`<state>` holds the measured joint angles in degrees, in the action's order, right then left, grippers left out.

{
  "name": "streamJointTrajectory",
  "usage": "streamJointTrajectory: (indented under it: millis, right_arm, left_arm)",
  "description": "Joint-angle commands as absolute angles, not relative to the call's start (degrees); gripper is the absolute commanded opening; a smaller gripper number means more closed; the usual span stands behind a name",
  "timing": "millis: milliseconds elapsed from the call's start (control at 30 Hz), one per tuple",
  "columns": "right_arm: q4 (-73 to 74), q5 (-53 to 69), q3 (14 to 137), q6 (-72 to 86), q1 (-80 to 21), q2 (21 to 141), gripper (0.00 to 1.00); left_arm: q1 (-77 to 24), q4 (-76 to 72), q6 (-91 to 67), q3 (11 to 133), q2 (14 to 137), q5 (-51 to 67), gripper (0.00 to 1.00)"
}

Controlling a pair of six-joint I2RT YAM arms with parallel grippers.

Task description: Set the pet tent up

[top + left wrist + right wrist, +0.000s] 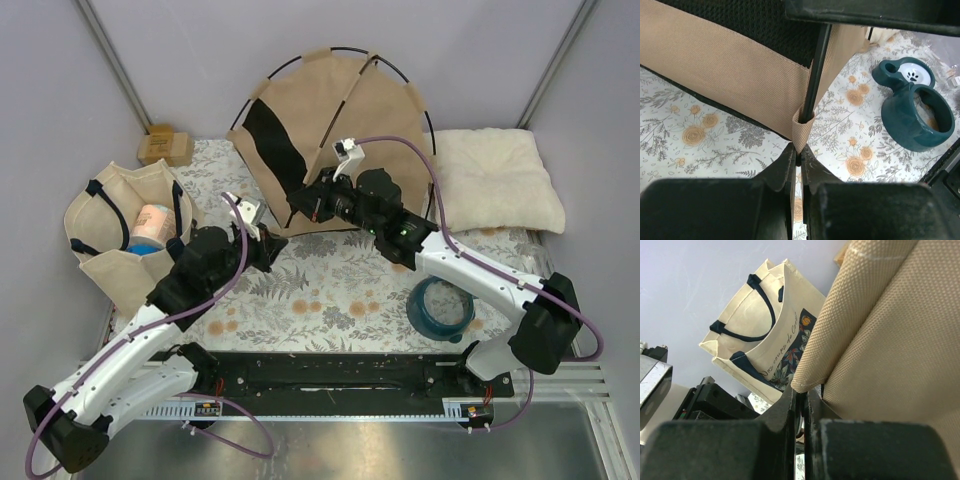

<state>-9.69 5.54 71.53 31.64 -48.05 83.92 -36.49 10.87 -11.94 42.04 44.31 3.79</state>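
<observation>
The pet tent (330, 120), tan canvas with a black panel and thin dark arching poles, stands at the back middle of the table. My left gripper (272, 240) is at its near lower corner. In the left wrist view that gripper (799, 154) is shut on the tip of the tan corner loop (802, 127), which holds a dark pole (817, 65). My right gripper (300, 208) reaches in from the right to the pole above that corner. In the right wrist view it (802, 395) is shut on a folded edge of the tent canvas (880, 330).
A beige tote bag (120, 230) with dark straps stands at the left, with a cup inside. A cream pillow (495, 180) lies at the back right. A teal bowl (440, 308) sits near the right arm. A small cardboard box (165, 147) is at the back left.
</observation>
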Motion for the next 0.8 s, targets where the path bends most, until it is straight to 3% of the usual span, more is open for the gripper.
streamJointTrajectory:
  millis: [0,100,167,267,500,567,700,767]
  right_arm:
    - [-9.06,0.28,69.87,24.79,-48.52,83.58,0.0]
    - [-6.95,-2.19,69.96,22.86,-48.6,84.11,0.0]
    - [-6.42,-2.02,69.7,21.98,-48.69,84.11,0.0]
    - [-6.68,-0.18,68.65,20.84,-48.95,83.94,0.0]
    - [-2.29,9.48,66.89,18.72,-50.27,84.99,0.0]
    - [-0.8,10.28,66.53,18.46,-50.62,85.08,0.14]
    - [3.68,8.27,65.4,19.51,-50.54,82.54,0.61]
    - [4.22,5.11,63.82,19.6,-50.62,79.21,0.76]
  left_arm:
    - [-36.74,7.91,-10.81,46.93,44.03,5.97,0.0]
    - [-36.83,8.61,-10.72,47.63,44.03,6.68,0.01]
    - [-36.65,9.14,-10.55,48.34,43.86,6.77,0.07]
    - [-36.74,10.19,-10.2,49.39,42.9,5.63,0.23]
    - [-36.74,10.2,-8.26,51.5,39.9,0.27,0.47]
    - [-36.74,9.58,-8.52,51.59,40.08,-4.55,0.55]
    - [-36.74,8.35,-10.63,51.85,41.83,-9.05,0.65]
    - [-36.74,7.48,-11.6,52.21,43.24,-9.05,0.69]
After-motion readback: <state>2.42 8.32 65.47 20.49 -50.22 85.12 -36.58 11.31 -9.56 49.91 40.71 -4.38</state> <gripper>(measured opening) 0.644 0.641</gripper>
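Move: The pet tent's bottom corner, a pole end in its fabric pocket, is still pinched in my left hand, right at the fingertips. From my right hand, which grips the same pole's sleeve farther up, that corner lies about 6 cm back, 2 cm left and 8 cm below. The tote bag's middle is some 34 cm left of my left hand, 3 cm farther out and 10 cm lower. The teal bowl is about 13 cm back, 29 cm right and 26 cm below my right hand. I let the tent corner go first: after a slight sink my left fingers open wide and the hand springs up about 9 cm, easing left, clear of the pocket. My right hand keeps hold of the sleeve and drops some 11 cm, drawing back a little, its fingertips dipping about 20 degrees. Only near the bottom do its fingers open too, letting go of the sleeve. ##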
